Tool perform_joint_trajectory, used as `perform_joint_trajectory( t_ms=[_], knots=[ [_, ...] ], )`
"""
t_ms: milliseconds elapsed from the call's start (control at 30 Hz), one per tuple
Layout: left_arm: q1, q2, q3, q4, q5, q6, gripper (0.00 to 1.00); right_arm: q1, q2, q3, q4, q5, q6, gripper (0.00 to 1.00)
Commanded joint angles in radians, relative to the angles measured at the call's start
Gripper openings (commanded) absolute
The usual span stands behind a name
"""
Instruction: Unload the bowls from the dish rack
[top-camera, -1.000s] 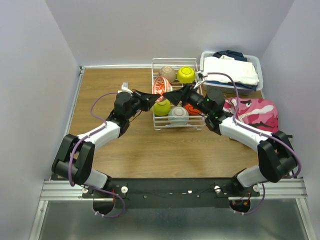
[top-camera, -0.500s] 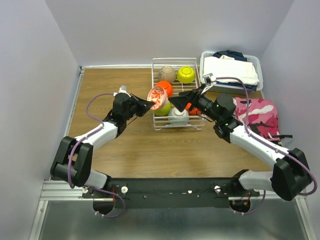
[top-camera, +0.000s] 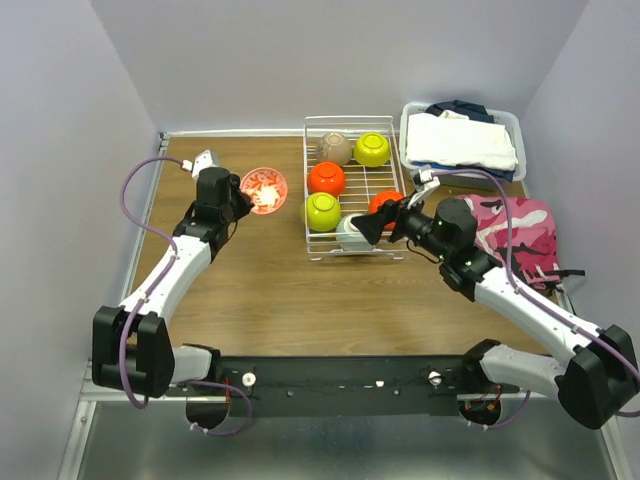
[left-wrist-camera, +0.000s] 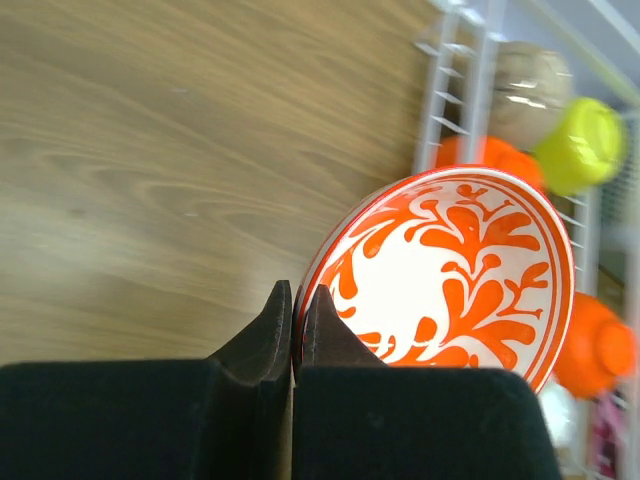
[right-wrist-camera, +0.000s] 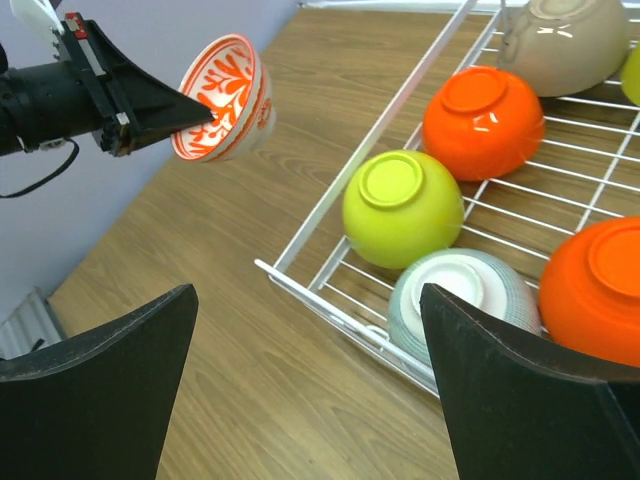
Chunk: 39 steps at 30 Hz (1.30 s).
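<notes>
My left gripper (top-camera: 240, 194) (left-wrist-camera: 297, 300) is shut on the rim of the white-and-red patterned bowl (top-camera: 264, 190) (left-wrist-camera: 460, 260), held over the table left of the dish rack (top-camera: 355, 119) (right-wrist-camera: 330, 305). Inside the rack lie upside down a taupe bowl (top-camera: 334, 148), a lime-green bowl (top-camera: 372, 149), an orange bowl (top-camera: 327, 178) (right-wrist-camera: 483, 108), a second lime-green bowl (top-camera: 323, 211) (right-wrist-camera: 402, 207), a pale blue bowl (top-camera: 352, 234) (right-wrist-camera: 455, 300) and a second orange bowl (right-wrist-camera: 600, 290). My right gripper (top-camera: 372, 228) (right-wrist-camera: 308, 300) hangs open and empty over the rack's near right corner.
A grey bin (top-camera: 512, 122) of folded clothes stands right of the rack. A pink camouflage cloth (top-camera: 515, 225) lies in front of it, under my right arm. Walls close off the table at the left, back and right.
My left gripper carried the patterned bowl left, out of the rack and over the table. My right gripper opened wide and drew back toward the rack's near right corner.
</notes>
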<state>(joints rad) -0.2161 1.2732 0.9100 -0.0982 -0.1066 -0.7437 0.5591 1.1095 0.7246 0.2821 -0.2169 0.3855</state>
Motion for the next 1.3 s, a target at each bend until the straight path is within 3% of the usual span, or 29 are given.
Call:
perform_joint_trajectory(
  t_ms=[0, 367, 700, 800, 900, 933, 1000, 1033, 1167, 1267],
  knots=[
    [0.073, 0.06, 0.02, -0.063, -0.15, 0.092, 0.0, 0.002, -0.062, -0.031, -0.11, 0.067, -0.06, 1.0],
    [0.26, 0.241, -0.031, 0.064, -0.113, 0.012, 0.0, 0.002, -0.097, -0.048, -0.167, 0.082, -0.069, 1.0],
    [0.281, 0.324, -0.097, 0.137, -0.061, -0.054, 0.02, 0.002, -0.074, -0.066, -0.146, 0.076, -0.028, 1.0],
    [0.281, 0.321, -0.121, 0.147, -0.033, -0.089, 0.12, 0.002, -0.076, -0.074, -0.13, 0.071, -0.011, 1.0],
    [0.279, 0.281, -0.149, 0.15, -0.031, -0.111, 0.34, 0.002, -0.076, -0.071, -0.133, 0.076, 0.003, 1.0],
    [0.281, 0.252, -0.16, 0.14, -0.039, -0.12, 0.49, 0.002, -0.077, -0.068, -0.136, 0.077, 0.009, 1.0],
    [0.281, 0.22, -0.163, 0.117, -0.082, -0.121, 0.59, 0.002, -0.077, -0.065, -0.138, 0.077, 0.018, 1.0],
    [0.281, 0.181, -0.164, 0.1, -0.103, -0.121, 0.73, 0.002, -0.079, -0.063, -0.141, 0.076, 0.021, 1.0],
    [0.281, 0.066, -0.154, 0.026, -0.202, -0.093, 0.93, 0.002, -0.071, -0.034, -0.161, 0.079, 0.024, 1.0],
    [0.279, -0.02, -0.123, -0.008, -0.246, -0.031, 0.99, 0.002, -0.059, -0.011, -0.185, 0.154, 0.079, 1.0]
  ],
)
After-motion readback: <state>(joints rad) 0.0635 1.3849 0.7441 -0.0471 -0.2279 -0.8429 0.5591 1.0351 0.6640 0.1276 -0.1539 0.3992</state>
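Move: The left hand already holds the red-and-white patterned bowl by its rim; the bare table spot for it lies about 9 cm to this hand's left, 3 cm ahead and some 19 cm below. From the same hand, the rack's green bowl stands about 15 cm right and 1 cm ahead, the left orange bowl 16 cm right and 10 cm ahead, both roughly 12 cm lower. From the right hand the spot is about 35 cm left, 11 cm ahead and 24 cm below. The left hand carries the patterned bowl away from the rack, left and down together by about 12 cm each way, its fingers tipping down and its wrist turning some 20 degrees counter-clockwise, then eases the last couple of centimetres down to the bare table, spreads its fingers off the rim and lifts about 5 cm clear. Meanwhile the empty right hand, fingers still wide open, sinks about 4 cm and shifts slightly right by the rack's near side, touching nothing. ##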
